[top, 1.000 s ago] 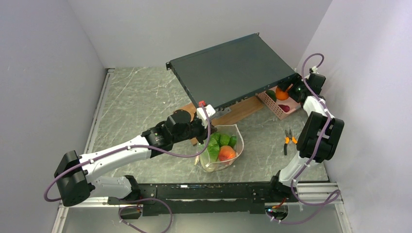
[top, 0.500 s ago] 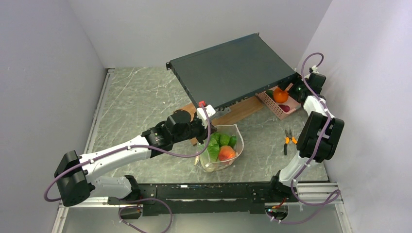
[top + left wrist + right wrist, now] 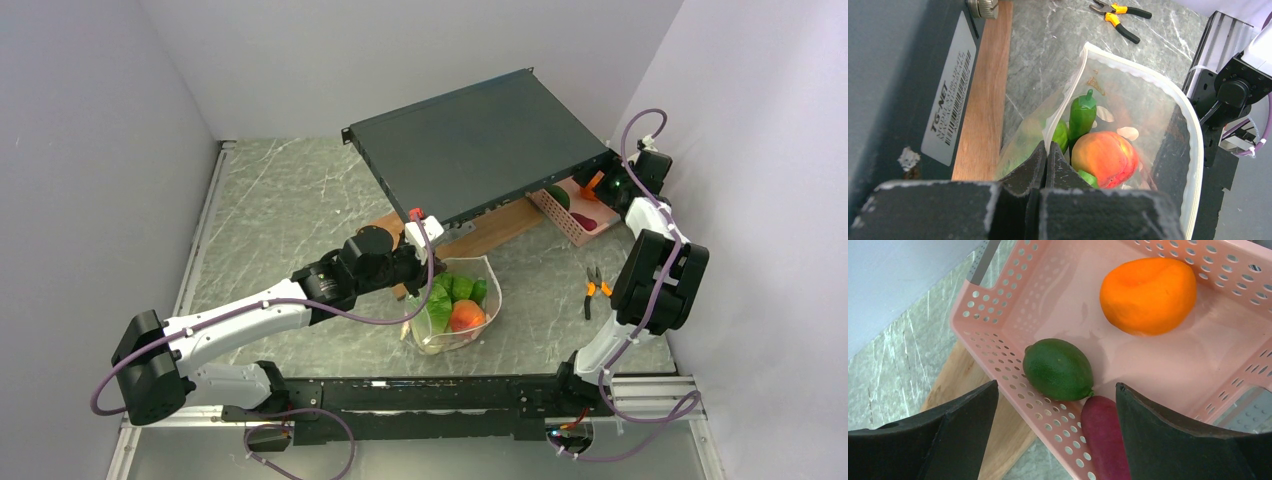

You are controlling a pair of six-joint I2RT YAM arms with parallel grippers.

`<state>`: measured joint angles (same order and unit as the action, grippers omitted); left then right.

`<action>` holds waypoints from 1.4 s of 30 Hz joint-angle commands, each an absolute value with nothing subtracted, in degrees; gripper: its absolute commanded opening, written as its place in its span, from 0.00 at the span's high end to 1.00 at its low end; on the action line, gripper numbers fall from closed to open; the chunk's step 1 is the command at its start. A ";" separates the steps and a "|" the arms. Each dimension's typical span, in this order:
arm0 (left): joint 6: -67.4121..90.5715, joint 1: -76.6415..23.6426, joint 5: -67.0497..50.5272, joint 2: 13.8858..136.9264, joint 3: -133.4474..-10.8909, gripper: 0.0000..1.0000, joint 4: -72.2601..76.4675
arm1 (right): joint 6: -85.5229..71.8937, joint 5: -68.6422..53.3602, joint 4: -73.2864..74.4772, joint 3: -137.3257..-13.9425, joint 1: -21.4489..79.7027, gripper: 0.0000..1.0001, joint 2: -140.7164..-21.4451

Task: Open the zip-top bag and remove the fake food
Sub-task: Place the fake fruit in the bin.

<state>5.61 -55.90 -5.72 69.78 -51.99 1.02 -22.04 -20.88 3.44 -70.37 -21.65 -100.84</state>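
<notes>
The clear zip-top bag (image 3: 488, 272) lies open at the table's middle, its white rim (image 3: 1193, 150) spread wide. Inside are a peach (image 3: 1105, 157), a green pepper (image 3: 1083, 115) and leafy green pieces (image 3: 447, 292). My left gripper (image 3: 1046, 150) is shut on the bag's near rim and holds it up; in the top view (image 3: 425, 275) it is at the bag's left edge. My right gripper (image 3: 1057, 386) is open and empty above the pink basket (image 3: 998, 325), which holds an orange (image 3: 1148, 295), a lime (image 3: 1058, 369) and a purple-red piece (image 3: 1103, 435).
A dark flat rack unit (image 3: 470, 145) rests tilted on a wooden board (image 3: 500, 228) behind the bag, partly over the pink basket (image 3: 568, 228). Orange-handled pliers (image 3: 593, 288) lie on the marble right of the bag. Walls close in on both sides.
The orange that showed beside my right gripper in the top view is now partly hidden there. My left gripper and the bag have not moved.
</notes>
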 commanded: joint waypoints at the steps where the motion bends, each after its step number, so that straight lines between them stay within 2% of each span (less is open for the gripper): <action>1: 7.10 -53.73 -1.86 69.92 -53.48 1.00 1.79 | -20.77 -21.49 3.48 -71.45 -22.10 0.13 -98.40; 34: 6.50 -53.71 -4.58 70.30 -53.41 1.00 3.08 | -13.73 -31.37 12.43 -48.99 -22.61 0.14 -69.13; 42: 6.62 -53.75 -4.56 69.40 -52.68 1.00 3.16 | -7.52 -39.36 19.71 -47.55 -22.56 0.14 -61.95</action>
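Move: The right hand, empty and open above the bin, is heading for the peach in the open bag, about 26 cm back, 27 cm left and 9 cm lower. The green pepper beside the peach lies some 20 cm back and 24 cm left; the pliers roughly 18 cm back and 3 cm right. From the left hand, pinching the bag's rim, the peach is about 2 cm back, 7 cm right and 18 cm down. The open right hand backs off the bin towards the bag, about 14 cm back and 8 cm left, rising slightly. ##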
